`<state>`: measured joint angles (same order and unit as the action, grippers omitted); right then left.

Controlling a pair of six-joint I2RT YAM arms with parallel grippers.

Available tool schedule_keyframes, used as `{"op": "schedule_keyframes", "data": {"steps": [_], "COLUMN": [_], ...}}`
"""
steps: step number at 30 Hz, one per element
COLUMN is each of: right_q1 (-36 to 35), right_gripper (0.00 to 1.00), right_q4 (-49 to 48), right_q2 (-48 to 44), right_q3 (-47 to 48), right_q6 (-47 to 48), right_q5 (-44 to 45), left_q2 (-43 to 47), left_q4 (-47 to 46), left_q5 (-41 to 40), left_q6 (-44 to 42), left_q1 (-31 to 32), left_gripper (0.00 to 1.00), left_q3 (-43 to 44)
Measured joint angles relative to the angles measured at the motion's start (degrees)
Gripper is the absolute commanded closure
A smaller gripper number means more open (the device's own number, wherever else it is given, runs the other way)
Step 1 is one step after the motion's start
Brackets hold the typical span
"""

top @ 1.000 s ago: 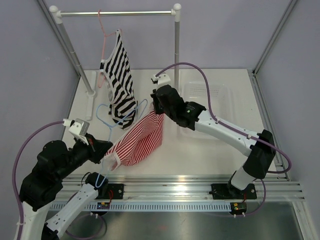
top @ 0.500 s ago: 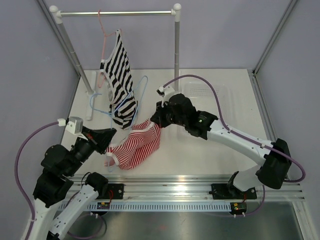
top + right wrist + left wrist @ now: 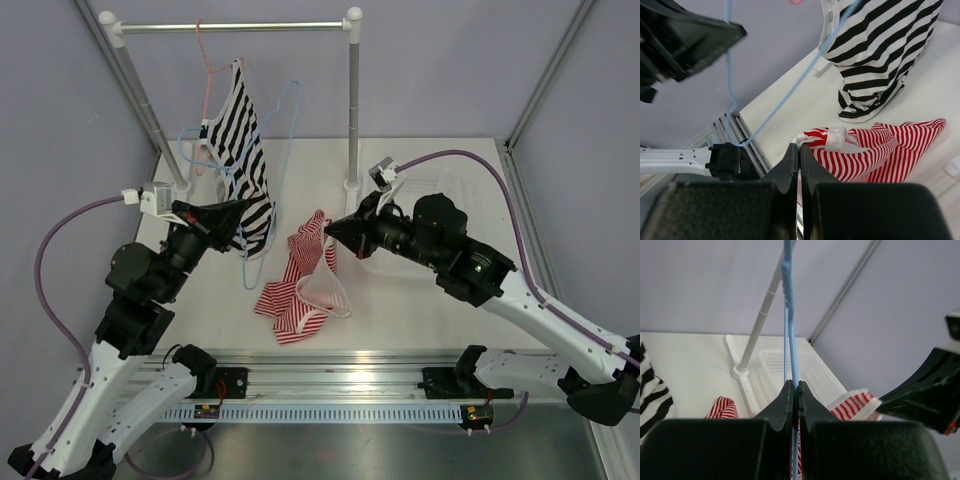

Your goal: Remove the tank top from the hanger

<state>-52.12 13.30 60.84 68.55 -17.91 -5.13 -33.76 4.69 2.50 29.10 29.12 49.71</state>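
My left gripper (image 3: 243, 208) is shut on the light-blue hanger (image 3: 284, 140) and holds it up in the air at the left, in front of the rack. In the left wrist view the blue wire (image 3: 788, 315) runs up from between the closed jaws. The red-and-white striped tank top (image 3: 300, 290) hangs from my right gripper (image 3: 330, 228), which is shut on its upper edge, and its lower part is heaped on the table. The hanger looks clear of the cloth. The right wrist view shows the tank top (image 3: 875, 150) just past the closed fingertips.
A black-and-white striped top (image 3: 245, 160) hangs on a pink hanger (image 3: 207, 70) from the rack rail (image 3: 230, 27), close behind the blue hanger. The rack's right post (image 3: 353, 100) stands mid-table. A clear plastic bin (image 3: 410, 185) sits behind my right arm.
My left gripper has lifted the hanger up and back toward the rack. My right gripper has pulled the tank top to the right, and the cloth has come away from the hanger.
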Motion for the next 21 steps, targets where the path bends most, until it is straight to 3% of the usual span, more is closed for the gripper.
{"op": "schedule_keyframes", "data": {"steps": [5, 6, 7, 8, 10, 11, 16, 21], "right_q1": [0.0, 0.0, 0.0, 0.0, 0.0, 0.0, 0.0, 0.1], "right_gripper": [1.0, 0.94, 0.64, 0.45, 0.12, 0.01, 0.0, 0.01], "right_q4": [-2.6, -3.0, -3.2, -3.3, -3.4, -3.4, -2.0, -0.1], "right_q2": [7.1, 9.1, 10.9, 12.7, 15.3, 16.1, 15.1, 7.5], "right_q3": [-2.4, -3.3, -4.1, -5.0, -6.6, -7.2, -8.7, -8.7], "right_q6": [-0.3, -0.5, -0.9, -1.7, -3.0, -3.3, -3.8, -3.4], "right_q5": [-2.7, -3.0, -3.0, -2.9, -1.9, -1.3, 2.7, 7.0], "left_q2": [-1.0, -1.5, -2.4, -3.5, -6.7, -8.9, -19.3, -28.4], "left_q4": [10.3, 12.1, 14.1, 16.2, 20.3, 22.6, 32.4, 40.2], "left_q5": [-6.6, -7.5, -8.2, -8.9, -9.8, -10.4, -12.8, -14.4], "left_q6": [-1.0, -1.4, -1.9, -2.3, -3.0, -3.4, -5.2, -7.9], "left_q1": [0.1, 0.1, 0.1, 0.1, 0.1, 0.1, 0.1, 0.1], "left_gripper": [1.0, 1.0, 1.0, 1.0, 1.0, 1.0, 1.0, 1.0], "left_q3": [11.5, 13.7, 15.7, 17.7, 21.5, 23.5, 30.3, 39.1]}}
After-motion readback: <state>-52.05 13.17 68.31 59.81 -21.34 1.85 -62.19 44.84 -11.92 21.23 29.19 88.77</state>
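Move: The right hand holds the upper edge of the red-striped tank top. Most of the garment is bunched on the table some 30 cm below, about 8 cm ahead and 6 cm to the left. The basket lies roughly 27 cm ahead, 27 cm right and 35 cm below this hand. The left hand holds the bare blue hanger; the rack's rail is about 35 cm ahead, 2 cm left and 18 cm higher, and the black-striped tank top hangs about 24 cm ahead, 5 cm left and 18 cm below. Down and slightly left and forward, about 17 cm, the right hand lowers the red-striped tank top towards the table, tipping its fingers down and opening them wide during the drop to let the cloth go, then rises about 5 cm, back to the right. The left keeps its grip on the blue hanger, lifts it about 5 cm and leftward, then swings forward towards the rack while sinking again and tipping down. ##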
